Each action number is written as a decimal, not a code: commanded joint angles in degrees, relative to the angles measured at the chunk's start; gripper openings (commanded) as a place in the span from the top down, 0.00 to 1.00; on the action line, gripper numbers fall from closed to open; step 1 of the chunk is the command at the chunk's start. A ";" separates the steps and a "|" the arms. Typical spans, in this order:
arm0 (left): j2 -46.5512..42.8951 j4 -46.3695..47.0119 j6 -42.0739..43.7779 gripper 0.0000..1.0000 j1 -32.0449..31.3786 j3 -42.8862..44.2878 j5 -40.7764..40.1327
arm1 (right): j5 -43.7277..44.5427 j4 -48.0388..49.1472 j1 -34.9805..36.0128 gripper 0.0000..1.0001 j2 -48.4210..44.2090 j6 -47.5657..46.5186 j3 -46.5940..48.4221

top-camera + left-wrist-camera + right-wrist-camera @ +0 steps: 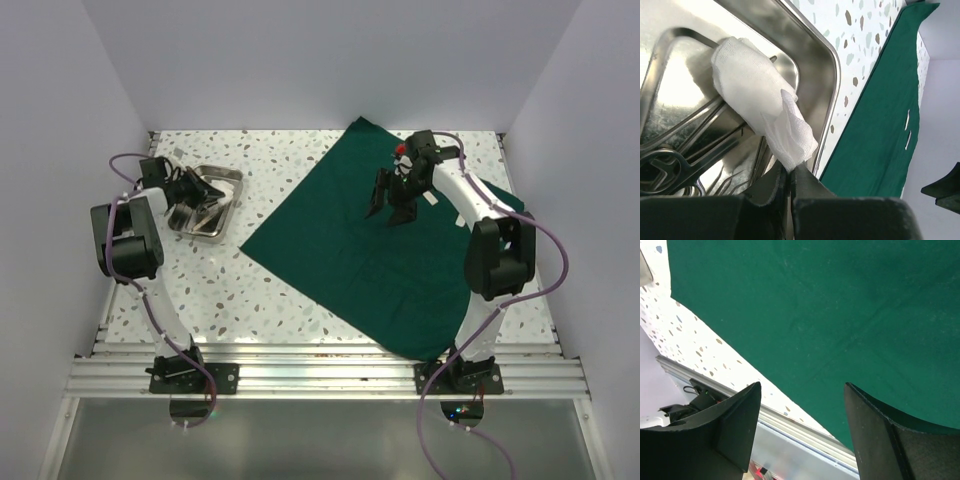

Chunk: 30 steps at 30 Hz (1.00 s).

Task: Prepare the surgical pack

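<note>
The surgical pack's dark green drape (385,240) lies spread flat as a wide sheet over the right half of the table, also filling the right wrist view (830,315) and showing at the right of the left wrist view (885,125). My right gripper (388,205) hangs open above the drape's middle, its fingers (742,415) wide apart with nothing between them. My left gripper (790,172) is shut on a corner of a white gauze square (757,95), which lies over the metal tray (832,55). From above, the left gripper (190,195) sits over the tray (222,178).
Metal instruments with ring handles (670,170) lie in the tray under the gauze. White walls enclose the table on three sides. An aluminium rail (320,375) runs along the near edge by the arm bases.
</note>
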 commanded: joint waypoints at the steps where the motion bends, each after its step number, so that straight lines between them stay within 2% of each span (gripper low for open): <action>1: 0.66 -1.93 0.12 0.97 0.46 3.71 -1.66 | 0.74 -0.67 -0.36 0.29 0.00 -1.12 0.77; 9: 4.87 -0.27 -1.72 0.97 0.99 7.48 0.45 | 0.30 -1.02 -0.71 0.29 2.19 -1.38 2.35; 12: 5.85 -2.37 -1.73 0.96 1.34 8.63 -0.51 | 0.65 -1.55 -0.80 0.29 2.28 -1.82 2.70; 15: 5.50 -4.22 -0.85 0.83 1.43 8.98 -2.01 | 1.00 -1.55 -1.06 0.29 2.28 -1.91 2.44; 16: 5.32 -4.40 -0.59 0.73 1.60 8.98 -2.71 | 0.91 -1.38 -1.24 0.29 2.28 -1.82 2.18; 18: 4.62 -4.66 -0.41 0.59 1.61 8.89 -3.06 | 0.91 -1.20 -1.42 0.29 2.55 -1.73 2.18; 19: 4.36 -4.66 -0.41 0.48 1.61 8.98 -3.06 | 1.00 -0.94 -1.68 0.28 2.63 -1.56 2.18; 22: 2.60 -4.75 -0.67 0.41 1.43 8.37 -2.89 | 1.70 -0.50 -2.12 0.28 3.07 -0.85 2.44; 25: 0.05 -4.13 -1.37 0.37 1.43 6.35 -2.19 | 3.45 -0.15 -3.17 0.28 3.34 0.37 3.58; 30: -6.17 -7.37 -0.41 0.35 0.29 3.45 -4.02 | 13.53 -0.50 -4.32 0.28 5.71 0.91 8.93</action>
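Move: The left hand, a gauze pad already pinched in its tips, is over the tray. The gauze pile lies about 3 cm ahead, 1 cm left and 4 cm below; the scissors' rings are some 6 cm to the left and level with it, and the drape's left corner about 14 cm back and 6 cm right. From the empty right hand, the near white strip lies roughly 9 cm ahead, 12 cm right and 11 cm below, the far strip some 4 cm ahead and 20 cm right. The left hand eases about 2 cm forward and a little left over the gauze pile while first rising slightly, then sinks about 2 cm into the tray and spreads its fingers wide to let go of the pad, then lifts nearly 3 cm, drawing back about 1 cm. Meanwhile the open right hand sinks about 1.5 cm over the drape, touching nothing, then sets off forward and right, nearly 5 cm in all, towards the white strips. ##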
